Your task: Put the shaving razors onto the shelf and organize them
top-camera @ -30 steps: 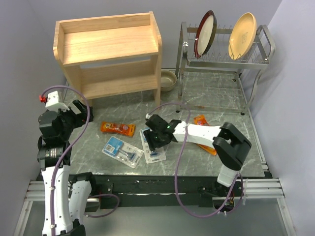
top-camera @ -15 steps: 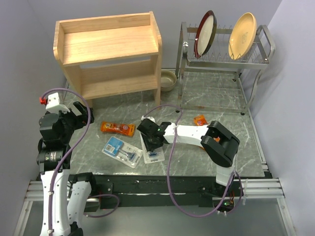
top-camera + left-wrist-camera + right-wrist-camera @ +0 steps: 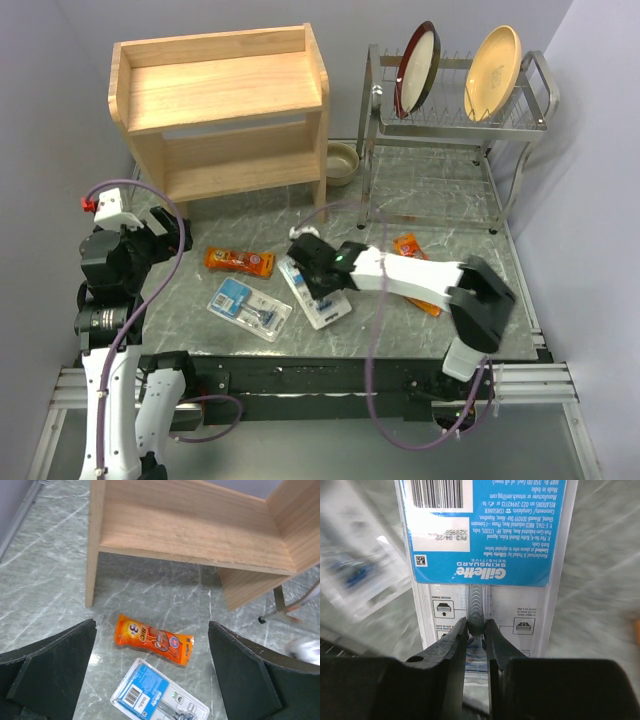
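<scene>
My right gripper (image 3: 318,274) (image 3: 476,625) is shut on a clear blister pack of shaving razors (image 3: 324,303) (image 3: 485,540), its fingers pinching the raised razor handle below the blue card. A second blister pack (image 3: 250,308) (image 3: 150,690) lies flat to the left, and an orange pack (image 3: 240,262) (image 3: 135,632) lies behind it. Another orange pack (image 3: 408,245) shows beside the right arm, partly hidden by it. The wooden shelf (image 3: 230,95) (image 3: 190,525) stands at the back left with both tiers bare. My left gripper (image 3: 163,233) (image 3: 151,626) hangs open to the left of the orange pack, holding nothing.
A metal wire dish rack (image 3: 450,130) with two upright plates stands at the back right. A small bowl (image 3: 342,162) sits between the rack and the shelf. Walls close in on both sides.
The right gripper's jaws have closed on the blister pack, and the pack has shifted and turned slightly on the table. The right arm's elbow swung rightward. The left arm has stayed put.
</scene>
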You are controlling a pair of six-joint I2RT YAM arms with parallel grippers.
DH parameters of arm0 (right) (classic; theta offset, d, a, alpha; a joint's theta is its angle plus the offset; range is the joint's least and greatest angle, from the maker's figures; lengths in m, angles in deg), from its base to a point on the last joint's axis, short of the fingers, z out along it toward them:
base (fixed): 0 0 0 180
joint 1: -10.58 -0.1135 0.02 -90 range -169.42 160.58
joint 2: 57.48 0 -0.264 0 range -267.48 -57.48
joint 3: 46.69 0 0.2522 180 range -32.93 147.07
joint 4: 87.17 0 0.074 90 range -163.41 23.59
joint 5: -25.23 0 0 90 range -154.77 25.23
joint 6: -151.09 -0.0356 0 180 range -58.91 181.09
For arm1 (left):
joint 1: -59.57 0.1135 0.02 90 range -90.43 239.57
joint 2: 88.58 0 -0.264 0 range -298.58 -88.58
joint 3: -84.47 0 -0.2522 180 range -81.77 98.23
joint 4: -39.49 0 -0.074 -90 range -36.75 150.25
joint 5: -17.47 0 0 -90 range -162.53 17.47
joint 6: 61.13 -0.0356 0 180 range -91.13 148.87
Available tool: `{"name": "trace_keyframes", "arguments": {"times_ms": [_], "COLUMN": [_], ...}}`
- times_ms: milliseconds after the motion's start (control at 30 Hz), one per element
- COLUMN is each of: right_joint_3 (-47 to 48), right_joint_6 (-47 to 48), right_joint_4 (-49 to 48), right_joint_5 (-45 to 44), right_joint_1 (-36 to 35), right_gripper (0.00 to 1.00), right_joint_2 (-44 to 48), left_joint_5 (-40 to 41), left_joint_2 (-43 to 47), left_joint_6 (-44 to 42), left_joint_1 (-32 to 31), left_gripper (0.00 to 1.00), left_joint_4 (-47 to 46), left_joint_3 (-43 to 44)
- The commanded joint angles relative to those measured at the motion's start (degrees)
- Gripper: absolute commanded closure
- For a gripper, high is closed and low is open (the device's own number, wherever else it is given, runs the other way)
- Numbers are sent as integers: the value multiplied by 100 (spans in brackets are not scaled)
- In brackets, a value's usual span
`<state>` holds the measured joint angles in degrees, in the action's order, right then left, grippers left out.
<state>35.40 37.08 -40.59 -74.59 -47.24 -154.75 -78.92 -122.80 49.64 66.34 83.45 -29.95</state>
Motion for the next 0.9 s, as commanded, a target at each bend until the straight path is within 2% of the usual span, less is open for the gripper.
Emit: {"name": "trace_keyframes", "arguments": {"times_ms": [0, 133, 233, 367, 500, 633, 867], "right_joint_3": [1180, 2093, 2690, 3623, 4458, 4961, 5295], "right_joint_6": [950, 1188, 1390, 1338, 1382, 1320, 1311], "right_joint_4": [462, 357, 76, -65, -302, -355, -601], "right_joint_5": [-133, -371, -616, -696, -836, -837, -1021], "right_joint_1": [131, 166, 192, 674, 904, 992, 1036], "right_gripper": [100, 100, 100, 100, 100, 100, 100], "right_joint_2": [1245, 1264, 843, -88, -651, -1196, -1540], "left_joint_5": [-510, -960, -1198, -1215, -1286, -1530, -2076], "left_joint_2": [160, 381, 241, -76, -103, -226, -357], "left_joint_6": [111, 374, 524, 874, 762, 612, 761], "left_joint_1": [-17, -17, -26, -26, 88, 114, 115], "left_gripper": [1, 0, 1, 1, 1, 0, 0], "left_joint_4": [-145, -452, -559, -497, -594, -690, -954], "left_joint_3": [-153, -610, -708, -515, -444, -496, -716]}}
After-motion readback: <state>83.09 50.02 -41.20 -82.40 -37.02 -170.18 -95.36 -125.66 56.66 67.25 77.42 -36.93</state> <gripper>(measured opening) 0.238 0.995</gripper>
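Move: The right hand already grips the razor pack a few centimetres off the table. From it, the right-hand part of the shelf's lower board lies about 25 cm ahead, 8 cm left and 9 cm higher. The other razor pack is some 16 cm left and 3 cm back, the orange packet 18 cm left and 9 cm ahead, both about 6 cm lower. From the left hand, that part of the board is about 20 cm ahead, 22 cm right and 14 cm down. Keeping its pinch on the razor pack, the right hand shoots up about 26 cm, drawing forward as it climbs and tipping its fingers up some 30 degrees so that the pack stands nearly upright, then swings forward and a little left to the front of the shelf's right half while sinking about 6 cm, and slows there. The empty left hand, fingers still wide open, shifts some 5 cm right and about 4 cm down, rolling slightly right side down. ##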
